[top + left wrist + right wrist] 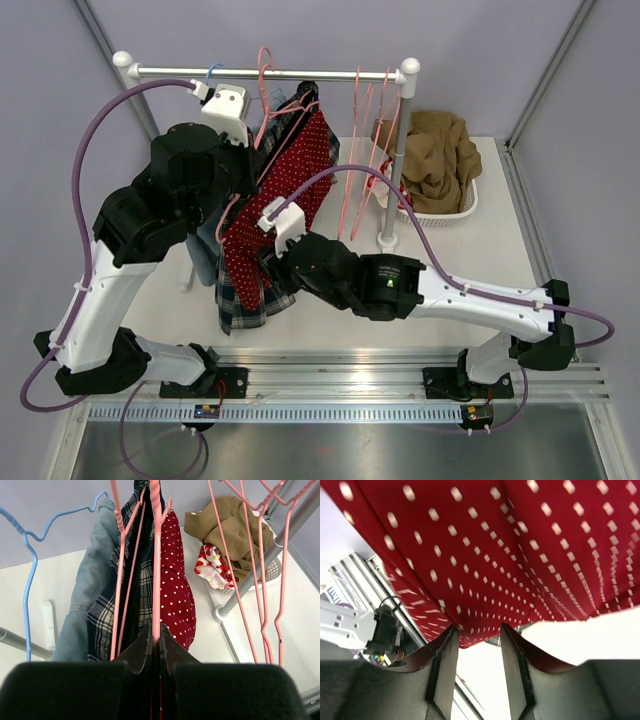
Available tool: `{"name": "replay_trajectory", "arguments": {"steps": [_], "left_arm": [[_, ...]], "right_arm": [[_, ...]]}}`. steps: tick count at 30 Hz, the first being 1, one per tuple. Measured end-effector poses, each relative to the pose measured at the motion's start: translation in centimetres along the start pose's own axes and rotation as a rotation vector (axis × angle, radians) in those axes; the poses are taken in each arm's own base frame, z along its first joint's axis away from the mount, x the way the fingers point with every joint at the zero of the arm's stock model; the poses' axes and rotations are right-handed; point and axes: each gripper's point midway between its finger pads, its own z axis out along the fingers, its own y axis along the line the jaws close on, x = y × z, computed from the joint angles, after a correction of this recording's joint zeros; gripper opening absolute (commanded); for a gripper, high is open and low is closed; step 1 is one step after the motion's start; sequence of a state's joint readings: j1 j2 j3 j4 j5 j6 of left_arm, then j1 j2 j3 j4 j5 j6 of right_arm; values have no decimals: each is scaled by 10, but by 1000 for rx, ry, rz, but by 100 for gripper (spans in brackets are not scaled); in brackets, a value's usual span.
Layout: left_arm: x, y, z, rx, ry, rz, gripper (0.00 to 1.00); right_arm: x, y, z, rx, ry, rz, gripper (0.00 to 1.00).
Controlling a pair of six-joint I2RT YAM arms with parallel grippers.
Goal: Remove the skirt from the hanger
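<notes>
The skirt (290, 190) is red with white dots and hangs from a pink hanger (156, 555) on the rack. My left gripper (156, 630) is shut on that hanger's wire just below its hook, above the skirt (175, 595). In the top view the left gripper (262, 118) sits close under the rail. My right gripper (477, 630) is open, its fingertips just under the lower hem of the skirt (495, 545), and only the hem's edge reaches the gap. In the top view the right gripper (272, 262) is low against the skirt's bottom.
The rack's rail (300, 72) and its right post (395, 160) stand at the back. Empty pink hangers (365, 140) hang to the right. A plaid garment (240, 300), a denim one (90, 580) and a blue hanger (30, 560) crowd the left. A white basket (468, 205) holds tan cloth.
</notes>
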State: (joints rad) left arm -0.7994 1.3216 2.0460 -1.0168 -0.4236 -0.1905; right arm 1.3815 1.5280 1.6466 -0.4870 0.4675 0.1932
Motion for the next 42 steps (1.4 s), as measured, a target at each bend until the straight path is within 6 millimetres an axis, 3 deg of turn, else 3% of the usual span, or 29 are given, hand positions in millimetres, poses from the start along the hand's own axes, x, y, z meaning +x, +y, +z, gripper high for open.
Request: {"name": "replay_trajectory", "arguments": {"steps": [7, 16, 17, 19, 21, 24, 31, 36, 42], "left_arm": [[-1, 2, 0, -7, -2, -2, 0], [-3, 4, -4, -5, -11, -7, 0], [-2, 4, -4, -4, -12, -8, 0], [-2, 4, -4, -4, -13, -8, 0], [0, 4, -4, -4, -14, -9, 0], [1, 4, -3, -3, -14, -9, 0], [2, 5, -3, -4, -15, -10, 0], [2, 8, -2, -15, -18, -5, 0], [6, 12, 7, -36, 3, 17, 0]], "right_arm": [[-5, -7, -16, -2, -15, 21, 42], [-7, 1, -2, -7, -21, 8, 39], [-7, 4, 1, -12, -20, 7, 32], [-8, 8, 7, -17, -22, 4, 28], [-8, 12, 14, -25, -26, 3, 14], [-7, 18, 19, -43, -27, 2, 0], [-10, 24, 20, -71, -37, 11, 0], [3, 35, -3, -78, -27, -5, 0], [20, 85, -65, -122, -29, -42, 0]]}}
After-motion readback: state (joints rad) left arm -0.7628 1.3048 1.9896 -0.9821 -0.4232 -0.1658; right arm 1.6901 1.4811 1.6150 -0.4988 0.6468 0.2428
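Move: The dark red skirt hangs right in front of the right hand's half-open fingers, its near folds at the tips, its middle about 8 cm ahead, 2 cm to the right and some 4 cm higher. The plaid shirt hangs behind and below it, roughly 6 cm ahead and 2 cm left of the right hand. The empty pink hangers are about 15 cm ahead and 17 cm right. From the left hand, the skirt's middle is some 2 cm ahead, 5 cm right and 10 cm lower. After a small sway right, the right hand slides about 5 cm left into the skirt's folds, and its fingers shut and pinch the cloth at their tips. It then pulls quickly back towards the base by roughly 11 cm, drifting slightly right and turning a little counter-clockwise, while the left hand keeps its pinch on the pink hanger, nearly still. ##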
